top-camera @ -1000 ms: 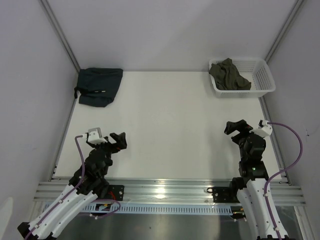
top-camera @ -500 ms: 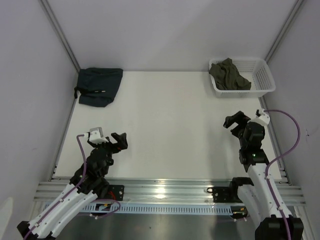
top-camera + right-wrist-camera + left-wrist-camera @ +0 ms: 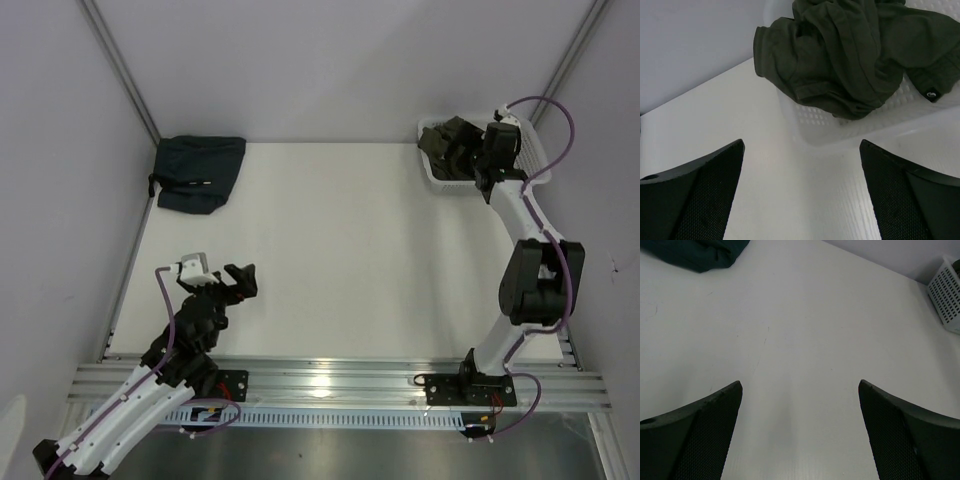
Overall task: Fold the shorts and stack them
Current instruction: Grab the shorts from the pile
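Observation:
The olive-green shorts (image 3: 437,138) lie crumpled in a white mesh basket (image 3: 536,166) at the back right corner. In the right wrist view the shorts (image 3: 850,50) bulge over the basket's left wall (image 3: 840,130). My right gripper (image 3: 458,152) hangs open at the basket's left end, just short of the cloth, and its jaws (image 3: 801,150) stand wide with nothing between them. Over bare table at the front left, my left gripper (image 3: 243,280) is open and empty, with only white tabletop between its fingers in the left wrist view (image 3: 800,385).
A dark blue-green folded garment (image 3: 198,172) lies at the back left corner, and its edge shows in the left wrist view (image 3: 695,252). Grey walls and metal rails close in the table. The basket's corner (image 3: 946,295) shows far right.
My right arm has stretched from the front right of the table to the back, bringing its open gripper up to the basket. The left arm has barely moved.

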You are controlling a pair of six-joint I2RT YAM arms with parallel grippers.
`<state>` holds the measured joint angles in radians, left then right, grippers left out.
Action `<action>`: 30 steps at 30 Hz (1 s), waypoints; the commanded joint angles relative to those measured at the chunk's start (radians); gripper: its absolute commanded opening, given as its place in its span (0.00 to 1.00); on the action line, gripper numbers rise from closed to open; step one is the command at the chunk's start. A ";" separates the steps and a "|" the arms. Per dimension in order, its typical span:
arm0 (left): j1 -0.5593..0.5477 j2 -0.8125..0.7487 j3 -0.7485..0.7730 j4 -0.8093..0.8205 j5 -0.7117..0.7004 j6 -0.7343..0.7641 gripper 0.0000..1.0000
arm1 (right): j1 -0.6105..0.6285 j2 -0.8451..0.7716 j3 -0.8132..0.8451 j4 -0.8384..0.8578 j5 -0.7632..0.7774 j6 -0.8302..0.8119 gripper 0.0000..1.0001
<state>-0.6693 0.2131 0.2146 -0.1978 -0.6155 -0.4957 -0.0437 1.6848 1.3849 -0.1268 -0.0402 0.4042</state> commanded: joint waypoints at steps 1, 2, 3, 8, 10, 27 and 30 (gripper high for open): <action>-0.004 0.019 0.002 0.052 0.020 0.026 0.99 | -0.004 0.128 0.158 -0.057 -0.021 -0.050 0.99; -0.004 0.026 0.002 0.055 0.020 0.028 0.99 | -0.004 0.188 0.183 -0.056 0.002 -0.056 0.99; -0.004 0.031 0.002 0.060 0.023 0.031 0.99 | -0.004 0.212 0.221 -0.053 0.014 -0.062 0.99; -0.004 0.060 0.003 0.087 0.031 0.042 0.99 | -0.004 0.392 0.374 -0.083 0.106 -0.111 0.99; -0.004 0.069 0.002 0.093 0.036 0.046 0.99 | -0.004 0.446 0.471 -0.103 0.123 -0.120 1.00; -0.004 0.094 0.002 0.124 0.062 0.065 0.99 | 0.008 0.843 0.994 -0.145 0.192 -0.194 0.00; -0.004 0.098 0.003 0.124 0.065 0.065 0.99 | 0.007 0.765 1.005 -0.128 0.158 -0.197 0.00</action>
<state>-0.6693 0.3019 0.2150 -0.1127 -0.5678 -0.4526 -0.0406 2.5320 2.3238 -0.2943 0.1459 0.2260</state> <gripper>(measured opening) 0.993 0.061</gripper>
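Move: The shorts are piled in the white basket about 17 cm ahead of my right hand, some 3 cm to its right and 12 cm below. The basket's own middle is about 18 cm ahead, 8 cm right and 15 cm down; its near rim crosses some 7 cm ahead, 8 cm right and 12 cm down. From my idle left hand the pile lies roughly 45 cm ahead, 58 cm to the right and 6 cm lower. My right hand sweeps forward about 17 cm while sinking some 10 cm and edging slightly right, over the basket's near rim and down into the piled shorts. My wrist rolls about 15 degrees, left side dipping, and only as I come to a stop do my wide-open fingers snap nearly shut, pinching a bunched fold of cloth. ##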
